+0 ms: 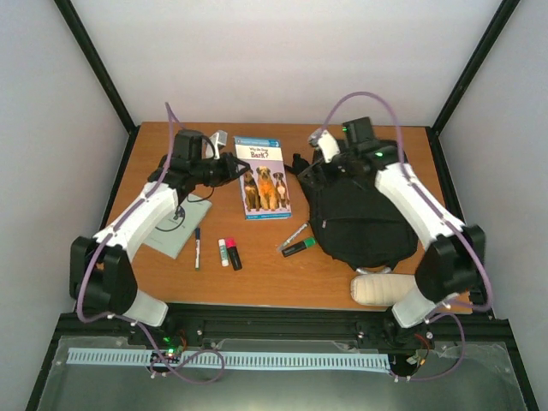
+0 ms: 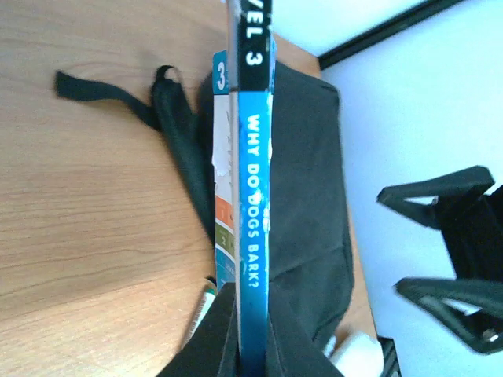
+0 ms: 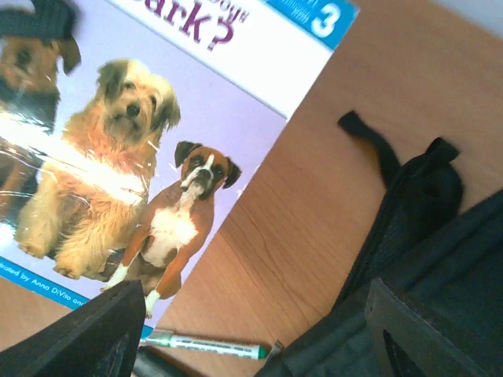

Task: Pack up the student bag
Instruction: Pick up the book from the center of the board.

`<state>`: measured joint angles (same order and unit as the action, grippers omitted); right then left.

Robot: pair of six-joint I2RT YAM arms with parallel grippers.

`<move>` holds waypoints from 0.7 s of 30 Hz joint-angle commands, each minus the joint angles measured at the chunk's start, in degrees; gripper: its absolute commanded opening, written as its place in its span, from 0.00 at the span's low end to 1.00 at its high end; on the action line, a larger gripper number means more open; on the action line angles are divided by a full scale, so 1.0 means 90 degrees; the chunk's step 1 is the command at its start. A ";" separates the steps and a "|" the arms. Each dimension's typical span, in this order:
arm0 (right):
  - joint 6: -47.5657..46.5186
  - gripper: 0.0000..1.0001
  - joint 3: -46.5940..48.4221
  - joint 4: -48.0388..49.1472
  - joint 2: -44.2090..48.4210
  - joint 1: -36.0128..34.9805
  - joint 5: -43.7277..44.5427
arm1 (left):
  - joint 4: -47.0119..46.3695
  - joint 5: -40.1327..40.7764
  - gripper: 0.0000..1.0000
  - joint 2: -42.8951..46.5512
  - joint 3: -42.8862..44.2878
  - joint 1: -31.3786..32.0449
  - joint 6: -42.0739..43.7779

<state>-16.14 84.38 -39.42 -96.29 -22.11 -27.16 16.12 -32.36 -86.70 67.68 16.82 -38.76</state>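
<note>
The student bag (image 1: 355, 214), a black backpack, lies flat at the right of the table, straps toward the far left. It also shows in the left wrist view (image 2: 314, 181) and the right wrist view (image 3: 440, 259). The dog book (image 1: 261, 180) sits left of the bag. My left gripper (image 1: 229, 168) is shut on the book's left edge, and the blue spine (image 2: 253, 157) runs between its fingers (image 2: 216, 334). My right gripper (image 1: 323, 163) is open and empty over the bag's far left corner, above bare table (image 3: 255, 314) between the book (image 3: 141, 141) and the bag.
A green marker (image 1: 298, 247) and a silver pen (image 1: 293, 235) lie at the bag's left edge. A cream rolled pouch (image 1: 381, 289) lies near the front. A glue stick, a black marker with a red cap, a black pen (image 1: 196, 247) and a pale notebook (image 1: 178, 227) lie at the left.
</note>
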 commanded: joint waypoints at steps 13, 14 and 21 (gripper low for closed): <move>0.0311 1.00 -0.1599 -0.0461 0.3272 0.2462 -0.2898 | -0.0975 -0.1989 0.01 0.1507 0.0261 0.0514 -0.0156; 0.0318 1.00 -0.1691 -0.0410 0.3366 0.2466 -0.3026 | -0.1101 -0.2024 0.01 0.1504 0.0276 0.0597 -0.0207; 0.0495 1.00 -0.1844 -0.0019 0.3233 0.2472 -0.4014 | -0.2383 -0.2160 0.01 0.1008 0.0479 0.1189 -0.0933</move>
<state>-13.67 69.08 -43.00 -65.78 -0.10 -55.55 5.76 -48.97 -75.35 68.23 25.19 -41.54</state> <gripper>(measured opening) 0.999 0.022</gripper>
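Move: My left hand already holds the book by its spine, about 20 cm above the board, the book's middle roughly 5 cm to the right and 2 cm lower. From that hand the bag's middle lies some 27 cm right, level in reach and 18 cm below; the green marker is about 12 cm right, 10 cm back and 20 cm down. From my empty right hand the bag's middle is some 14 cm right, 1 cm ahead and 17 cm below, the book's about 9 cm left at nearly equal height. Keeping my left fingers shut on the spine, I lift the book about 13 cm while drawing it back some 10 cm, swinging right more and more as I go, and turn that wrist clockwise and its fingertips up towards level. My right hand rises, goes right over the bag and back, about 10 cm each way, levelling its fingers and opening fully. ##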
